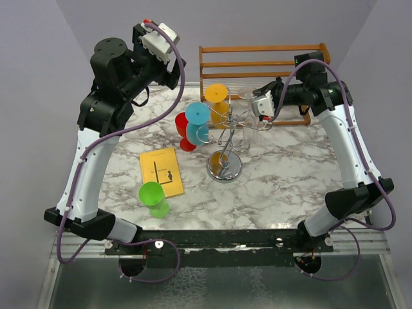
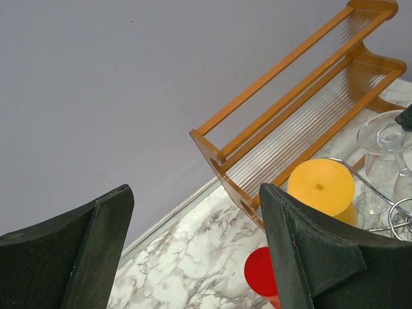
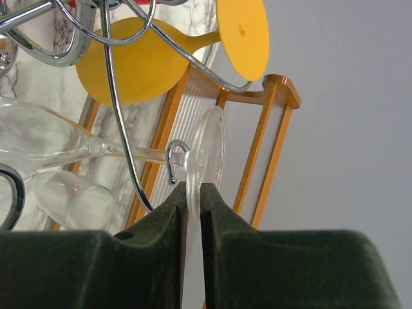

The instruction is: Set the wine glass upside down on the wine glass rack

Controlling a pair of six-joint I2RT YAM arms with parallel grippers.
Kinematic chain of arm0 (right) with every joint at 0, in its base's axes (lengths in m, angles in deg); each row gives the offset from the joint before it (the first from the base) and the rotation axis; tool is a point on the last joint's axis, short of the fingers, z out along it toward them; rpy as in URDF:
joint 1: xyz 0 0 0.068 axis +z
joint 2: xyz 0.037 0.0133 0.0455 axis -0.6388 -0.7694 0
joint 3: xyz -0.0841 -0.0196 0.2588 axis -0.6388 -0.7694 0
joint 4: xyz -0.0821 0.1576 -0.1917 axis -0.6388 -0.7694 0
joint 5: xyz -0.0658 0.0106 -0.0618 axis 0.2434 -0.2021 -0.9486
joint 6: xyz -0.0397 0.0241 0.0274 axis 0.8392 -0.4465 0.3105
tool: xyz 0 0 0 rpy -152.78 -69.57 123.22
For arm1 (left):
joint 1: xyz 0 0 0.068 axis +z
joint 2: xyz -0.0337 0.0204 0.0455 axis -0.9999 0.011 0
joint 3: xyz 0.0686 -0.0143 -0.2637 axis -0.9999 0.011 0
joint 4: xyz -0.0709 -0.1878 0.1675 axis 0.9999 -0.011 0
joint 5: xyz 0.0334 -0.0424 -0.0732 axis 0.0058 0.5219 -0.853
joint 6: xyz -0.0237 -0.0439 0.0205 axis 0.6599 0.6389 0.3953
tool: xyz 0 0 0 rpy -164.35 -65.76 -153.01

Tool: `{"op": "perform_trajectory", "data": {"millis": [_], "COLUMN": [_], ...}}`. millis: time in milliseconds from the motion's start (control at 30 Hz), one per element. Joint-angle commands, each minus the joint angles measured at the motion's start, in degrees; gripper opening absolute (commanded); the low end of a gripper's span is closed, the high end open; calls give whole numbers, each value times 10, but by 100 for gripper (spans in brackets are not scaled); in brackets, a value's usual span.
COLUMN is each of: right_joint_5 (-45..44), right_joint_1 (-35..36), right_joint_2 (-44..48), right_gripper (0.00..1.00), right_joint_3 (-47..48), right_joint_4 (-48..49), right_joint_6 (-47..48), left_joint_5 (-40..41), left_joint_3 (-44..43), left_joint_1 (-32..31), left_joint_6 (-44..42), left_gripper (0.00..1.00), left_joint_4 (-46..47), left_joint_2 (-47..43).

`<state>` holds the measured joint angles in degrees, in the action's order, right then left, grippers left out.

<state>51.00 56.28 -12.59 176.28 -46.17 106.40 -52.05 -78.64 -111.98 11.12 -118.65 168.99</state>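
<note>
The clear wine glass [image 3: 45,138] hangs on the silver wire wine glass rack [image 1: 224,166]. Its stem [image 3: 129,153] passes through a curled hook [image 3: 174,154] just under the foot [image 3: 212,141]. My right gripper [image 3: 194,193] pinches the rim of that foot between its dark pads, and it sits on the rack's right side [image 1: 257,111]. Raised at the back left, my left gripper [image 2: 196,251] stands wide open with nothing in it, its fingers [image 1: 174,69] well away from the rack. The left wrist view shows the glass [image 2: 383,138] at its right edge.
Yellow [image 1: 217,93] and blue plastic glasses hang on the rack, and a red one stands on the table. A second clear glass [image 3: 71,196] stands on the table near mine. A green glass [image 1: 152,195] and a yellow booklet [image 1: 161,172] lie at the front left. A wooden slatted shelf [image 1: 264,64] stands behind.
</note>
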Motion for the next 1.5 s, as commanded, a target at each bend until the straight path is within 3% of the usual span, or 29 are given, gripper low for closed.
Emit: {"op": "perform_trajectory", "data": {"millis": [0, 333, 1133, 1300, 1467], "right_joint_5": [29, 46, 152, 199, 225], "right_joint_1": [5, 6, 5, 5, 5], "right_joint_2": [16, 19, 32, 44, 60], "right_gripper": [15, 24, 34, 36, 36], "right_joint_3": [0, -1, 12, 24, 24], "right_joint_4": [-13, -23, -58, -44, 29], "right_joint_6": [4, 1, -27, -83, -219], "left_joint_5": [-4, 8, 56, 76, 82], "left_joint_3": [6, 21, 64, 80, 115], "left_joint_1": [2, 2, 2, 5, 25], "left_joint_6": [-9, -22, -60, -59, -46], "left_gripper": [82, 82, 82, 84, 86], "left_joint_4": [9, 11, 15, 13, 11], "left_joint_2": [-18, -23, -37, -47, -64]}}
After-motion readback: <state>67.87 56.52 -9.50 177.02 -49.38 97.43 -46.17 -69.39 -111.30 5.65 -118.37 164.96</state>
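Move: The clear wine glass hangs upside down in the wire rack, its foot between my right fingertips, with the foot's middle about 3 cm left of my right hand. The yellow glass's foot is level with that hand, some 12 cm left; the blue glass's foot is roughly 18 cm left and 6 cm back. From my left hand, the green wine glass stands about 22 cm back, 8 cm left and far below; the clear foot is some 19 cm right and 18 cm below. I open my right fingers by about a quarter of their range to let go of the clear glass's foot, and draw that hand back about 6 cm, slowly then faster, with some 3 cm left and a late 3 cm rise, the fingertips tipping up some 15 degrees. Meanwhile I lower my open, empty left hand about 4 cm, easing left near the end. ##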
